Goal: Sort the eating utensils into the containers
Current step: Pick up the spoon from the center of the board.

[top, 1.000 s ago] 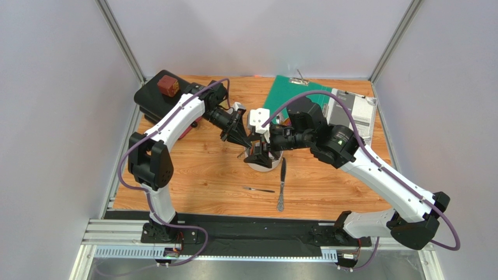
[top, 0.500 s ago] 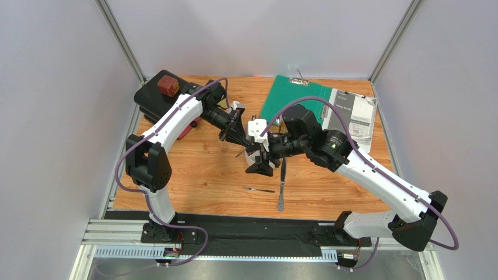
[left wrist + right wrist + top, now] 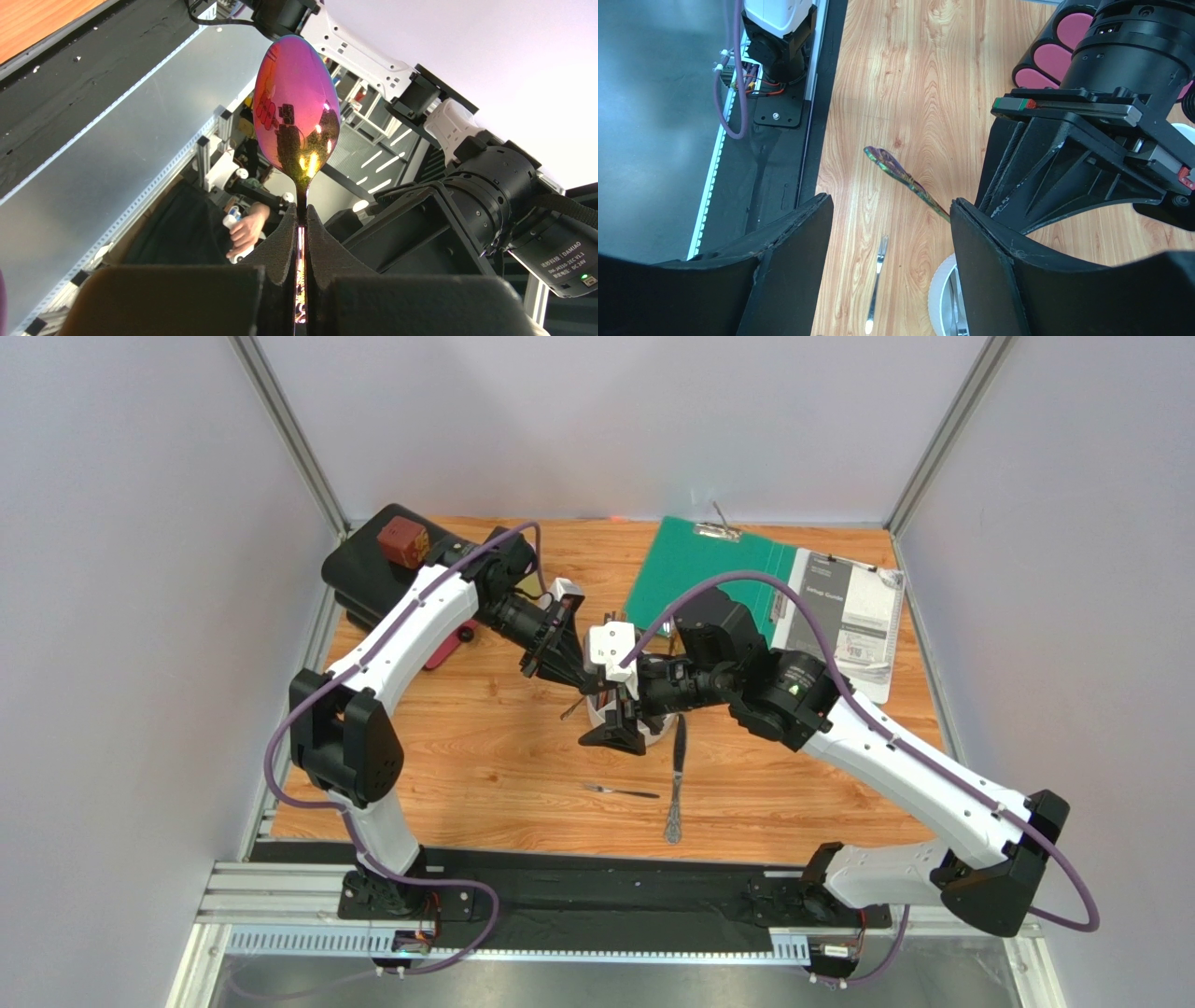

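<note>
My left gripper [image 3: 302,234] is shut on the handle of an iridescent purple spoon [image 3: 297,105], whose bowl sticks out past the fingertips. In the top view this gripper [image 3: 575,675] hangs just left of my right gripper [image 3: 613,737], which stands open with nothing between its fingers. The right wrist view shows the same spoon [image 3: 906,180] slanting above the wood, a small silver fork [image 3: 876,283] lying flat below the open jaws, and the rim of the white container [image 3: 938,294] with silver utensils inside. A silver knife [image 3: 676,777] and the small fork [image 3: 622,791] lie on the table nearer the front.
A black box [image 3: 368,574] topped by a reddish-brown cube [image 3: 401,541] stands at the back left. A green clipboard [image 3: 699,567] and a clipboard with papers [image 3: 845,609] lie at the back right. A pink-and-black object [image 3: 1055,47] sits beside the left arm.
My right gripper, still open, has moved only a little, still over the white container. The left gripper has drawn slightly back with the spoon.
</note>
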Controlling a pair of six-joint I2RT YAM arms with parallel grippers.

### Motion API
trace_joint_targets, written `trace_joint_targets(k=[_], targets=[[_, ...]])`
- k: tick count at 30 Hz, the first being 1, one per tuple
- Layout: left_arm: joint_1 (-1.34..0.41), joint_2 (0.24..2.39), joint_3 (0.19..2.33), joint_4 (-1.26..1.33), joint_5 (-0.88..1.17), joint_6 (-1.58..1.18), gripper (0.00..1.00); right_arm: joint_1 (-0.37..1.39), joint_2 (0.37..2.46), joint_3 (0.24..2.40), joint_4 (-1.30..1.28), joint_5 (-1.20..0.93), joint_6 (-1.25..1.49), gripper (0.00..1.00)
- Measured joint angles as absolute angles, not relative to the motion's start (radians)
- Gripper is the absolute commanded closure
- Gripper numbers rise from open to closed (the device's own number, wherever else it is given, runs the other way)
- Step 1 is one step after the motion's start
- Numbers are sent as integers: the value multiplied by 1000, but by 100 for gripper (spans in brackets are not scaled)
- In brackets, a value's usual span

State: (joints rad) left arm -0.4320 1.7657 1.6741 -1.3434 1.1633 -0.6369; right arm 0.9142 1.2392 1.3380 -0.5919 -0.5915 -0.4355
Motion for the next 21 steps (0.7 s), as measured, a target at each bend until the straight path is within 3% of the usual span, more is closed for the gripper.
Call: trace_joint_targets(k=[10, 13, 19, 21], targets=[[-432, 1761, 1674, -1343, 1173, -638, 100, 923, 1276, 1338, -545, -576, -442, 35], [-432, 1761, 1674, -1343, 1179, -638, 100, 925, 1298, 1338, -522, -574, -442, 41], [-432, 1755, 1674, -1342, 1192, -640, 100, 927, 1316, 1326, -480, -540, -443, 69], [-431, 1752, 1673, -1344, 1193, -641, 100, 928, 1316, 1322, -457, -522, -448, 89]])
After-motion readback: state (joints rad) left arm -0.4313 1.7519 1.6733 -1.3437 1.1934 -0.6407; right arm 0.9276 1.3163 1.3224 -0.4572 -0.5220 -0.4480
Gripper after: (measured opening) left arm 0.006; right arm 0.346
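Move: The left hand still holds the spoon in the air; its handle trails about 2 cm back, 2 cm left and a little below that hand. From the open right hand the handle lies roughly 3 cm ahead, 2 cm left and 2 cm lower. The container stands some 10 cm ahead and 5 cm right of the right hand, with the fork about 1 cm back and 4 cm right, both roughly 25 cm below. Right hand eases about 4 cm forward-left onto the spoon handle, half closing late; left keeps its hold. ##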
